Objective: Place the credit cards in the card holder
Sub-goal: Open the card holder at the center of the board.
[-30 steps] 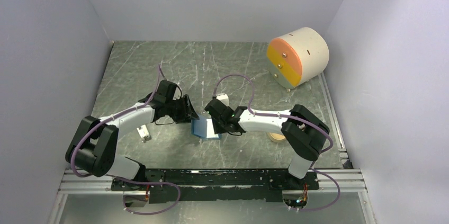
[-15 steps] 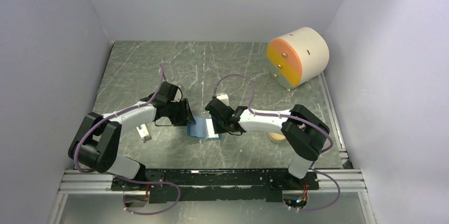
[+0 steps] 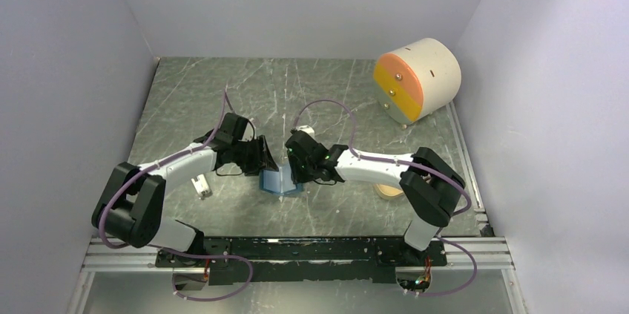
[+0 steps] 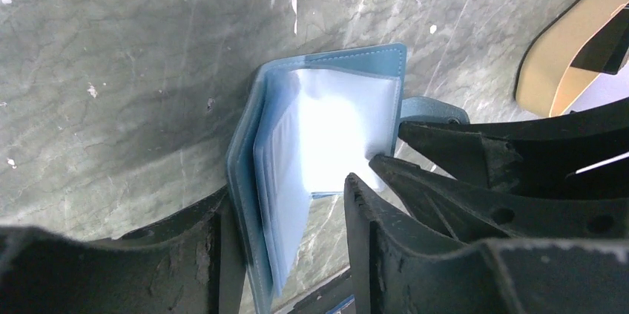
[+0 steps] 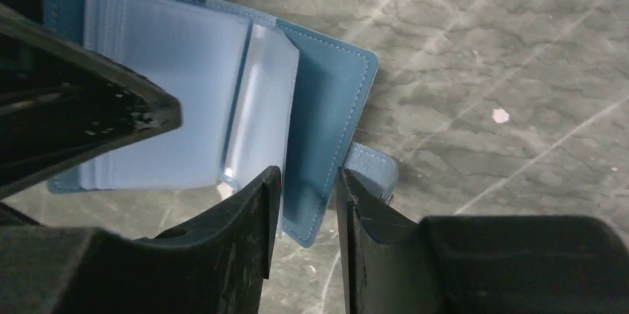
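The blue card holder [image 3: 278, 182] stands half folded in a V on the table between my two grippers. In the left wrist view the card holder [image 4: 249, 128] shows its clear sleeves fanned out. My left gripper [image 4: 289, 195] is open. One finger lies against the blue cover, and the other stands apart from the sleeves. In the right wrist view the other blue cover [image 5: 326, 106] hangs slanted between the fingers of my right gripper [image 5: 308, 174], which is open with a gap beside the cover. In the top view the left gripper [image 3: 265, 165] and right gripper [image 3: 296, 170] flank the holder. No credit cards are in view.
A cream drum with orange-yellow drawers [image 3: 415, 76] lies at the back right. A tan tray [image 3: 386, 192] sits under my right arm and also shows as the tan tray [image 4: 549, 69] in the left wrist view. A small white clip [image 3: 200, 186] lies by my left arm.
The holder was already partly folded a second ago and is now folded up into a V. My right gripper has moved left toward the left gripper, narrowing the space between them.
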### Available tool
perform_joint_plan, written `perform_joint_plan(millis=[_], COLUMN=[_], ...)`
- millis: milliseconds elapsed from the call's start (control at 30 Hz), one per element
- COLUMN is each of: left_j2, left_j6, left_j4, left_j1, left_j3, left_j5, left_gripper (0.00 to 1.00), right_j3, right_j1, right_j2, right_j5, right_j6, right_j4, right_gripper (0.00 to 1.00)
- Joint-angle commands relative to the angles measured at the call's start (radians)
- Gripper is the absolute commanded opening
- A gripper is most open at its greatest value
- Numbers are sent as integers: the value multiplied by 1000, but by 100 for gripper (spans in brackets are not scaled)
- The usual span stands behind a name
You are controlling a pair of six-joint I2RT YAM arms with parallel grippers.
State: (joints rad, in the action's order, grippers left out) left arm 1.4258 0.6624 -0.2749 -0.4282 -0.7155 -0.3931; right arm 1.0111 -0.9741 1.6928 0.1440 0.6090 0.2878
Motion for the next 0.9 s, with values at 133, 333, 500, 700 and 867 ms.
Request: perform_joint_plan(millis=[133, 333, 500, 700, 867], left_j2=[47, 35, 43, 82, 145], left_j6=[-26, -49, -66, -53, -58], left_j4=[-19, -107, -83, 81, 60], left_j1=[-6, -5, -4, -6, -9], left_j3=[-30, -58, -49, -34, -112], left_j5=[43, 123, 62, -140, -134], left_gripper=[46, 30, 15, 9, 9], right_j3=[26, -39, -69, -89, -75], right_j1=[19, 52, 62, 89, 140], right_j2=[41, 37, 37, -26, -155], right_j5=[-70, -77, -75, -88, -114], right_j6=[24, 26, 22, -5, -52], right_j4=[-54, -88, -92, -72, -14], right_gripper=[37, 36, 36, 36, 40])
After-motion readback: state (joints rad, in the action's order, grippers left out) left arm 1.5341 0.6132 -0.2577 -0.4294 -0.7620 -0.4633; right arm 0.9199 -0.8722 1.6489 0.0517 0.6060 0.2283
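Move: The card holder's left cover stands nearly upright between the left hand's open fingers, its middle some 2 cm below them and a centimetre back; the white sleeves' middle is about 4 cm to this hand's right, 2 cm back and 4 cm below. Under the right fingers, some 3 cm down, lies the right cover, level with them. From that hand the curled sleeve edge is about 2 cm left and 2 cm below, the closing tab 2 cm right and 3 cm below, both level with it. The left hand sinks almost 2 cm and edges left over the raised left cover, closes its half-open fingers to pinch that cover, then carries on to the right by nearly 3 cm with the cover held. The right hand, fingers staying partly open and wrist hardly turning, first goes about 1 cm left towards the sleeves, then sweeps back right some 3.5 cm past where it began while dipping about 2 cm beside the curled sleeve and the right cover's edge, and lifts again at the end. ##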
